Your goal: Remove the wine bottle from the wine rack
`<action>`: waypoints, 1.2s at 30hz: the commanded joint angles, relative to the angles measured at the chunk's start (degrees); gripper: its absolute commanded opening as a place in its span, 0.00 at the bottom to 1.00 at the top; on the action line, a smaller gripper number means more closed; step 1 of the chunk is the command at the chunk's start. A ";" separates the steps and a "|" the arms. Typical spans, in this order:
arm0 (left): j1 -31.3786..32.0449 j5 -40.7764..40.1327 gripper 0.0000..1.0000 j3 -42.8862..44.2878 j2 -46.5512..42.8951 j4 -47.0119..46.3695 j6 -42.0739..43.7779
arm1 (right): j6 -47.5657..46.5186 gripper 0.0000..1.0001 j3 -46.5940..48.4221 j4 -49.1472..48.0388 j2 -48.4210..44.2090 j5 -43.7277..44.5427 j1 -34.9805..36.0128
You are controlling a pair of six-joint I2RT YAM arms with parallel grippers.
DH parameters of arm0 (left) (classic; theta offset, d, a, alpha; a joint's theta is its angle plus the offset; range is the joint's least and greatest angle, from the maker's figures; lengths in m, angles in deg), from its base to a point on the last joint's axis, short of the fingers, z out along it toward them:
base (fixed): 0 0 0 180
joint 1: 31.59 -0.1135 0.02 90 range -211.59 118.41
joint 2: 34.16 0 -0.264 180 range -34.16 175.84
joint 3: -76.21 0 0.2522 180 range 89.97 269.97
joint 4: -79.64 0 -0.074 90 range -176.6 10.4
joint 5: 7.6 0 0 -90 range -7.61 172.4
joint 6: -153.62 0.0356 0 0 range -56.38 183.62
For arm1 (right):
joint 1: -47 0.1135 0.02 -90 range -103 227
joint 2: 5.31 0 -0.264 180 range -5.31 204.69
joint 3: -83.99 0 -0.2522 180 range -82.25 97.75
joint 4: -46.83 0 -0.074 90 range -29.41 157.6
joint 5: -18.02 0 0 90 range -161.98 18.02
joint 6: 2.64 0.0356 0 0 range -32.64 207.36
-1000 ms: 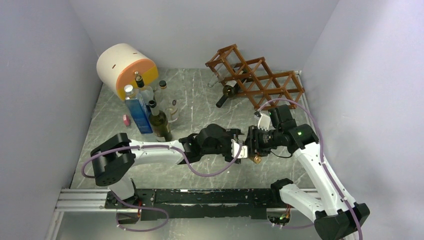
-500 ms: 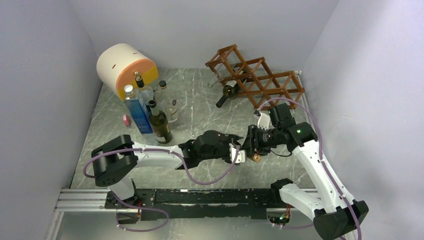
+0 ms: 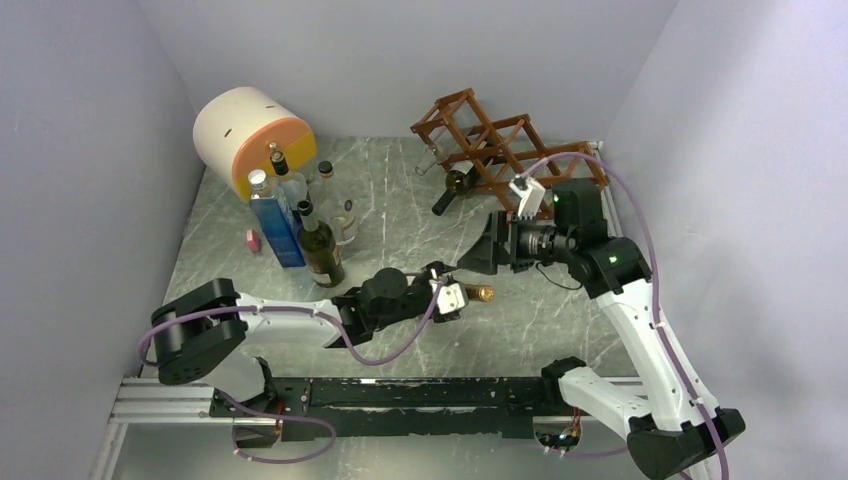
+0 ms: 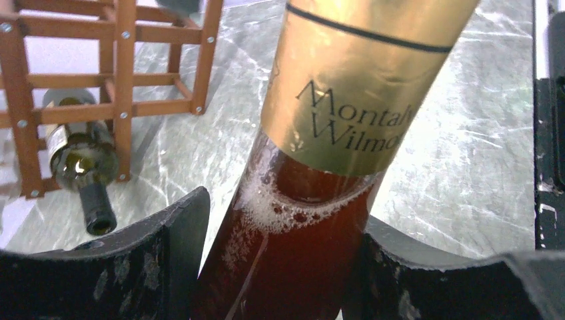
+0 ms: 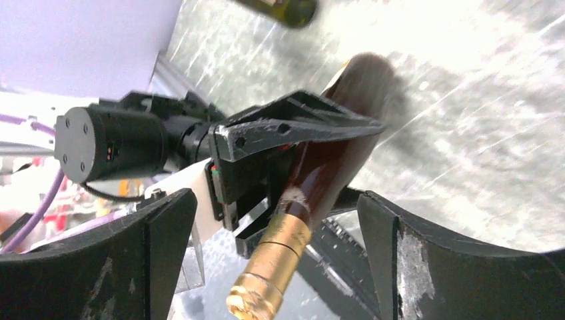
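Note:
The wine bottle [image 3: 478, 293], dark amber with a gold-foil neck [image 4: 346, 93], hangs clear of the wine rack [image 3: 510, 150] and low over the table. My left gripper [image 3: 450, 297] is shut on its shoulder, and the black fingers [image 4: 166, 253] press both sides of the glass. In the right wrist view the bottle [image 5: 333, 147] points its foil cap between my right gripper's [image 5: 276, 260] wide-apart fingers [image 5: 413, 253] without touching them. That right gripper [image 3: 487, 250] is open, between the bottle and the rack. A second, green bottle [image 3: 452, 188] still lies in the rack [image 4: 113, 67].
A white-and-orange cylinder [image 3: 250, 135] lies at the back left. In front of it stands a cluster of upright bottles [image 3: 318, 245], among them a blue one [image 3: 272, 225], and a small pink object [image 3: 253, 240]. Walls close in on the left, back and right.
My left gripper shut on the bottle and drew it slightly left. My right gripper let go, opened wide and pulled back toward the rack.

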 commanded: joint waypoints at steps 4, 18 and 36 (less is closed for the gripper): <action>-0.99 -17.54 0.07 -5.13 -7.39 -10.33 -10.30 | 0.61 1.00 6.37 -11.31 -0.72 16.97 0.10; -9.03 -28.18 0.07 -13.58 -14.22 -17.16 -19.54 | 3.09 1.00 -10.07 -33.75 1.61 24.98 0.10; -9.48 -28.31 0.58 -13.20 -18.26 -5.74 -20.47 | 14.80 0.95 -6.59 -47.24 25.48 36.88 0.22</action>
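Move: The left hand holds the red wine bottle by the neck; its open patch of table is about 8 cm ahead, 14 left, 17 below. The green bottle stands 5 cm farther out and 12 left of that patch, the clear bottle 13 farther and 8 left. For the empty right hand, the last racked wine bottle's middle lies about 28 ahead, 1 left, 20 below; the rack's middle is 4 beyond it and 11 right. Left swings the held bottle left and forward, righting it, while open right reaches 19 cm forward, finally dropping. ##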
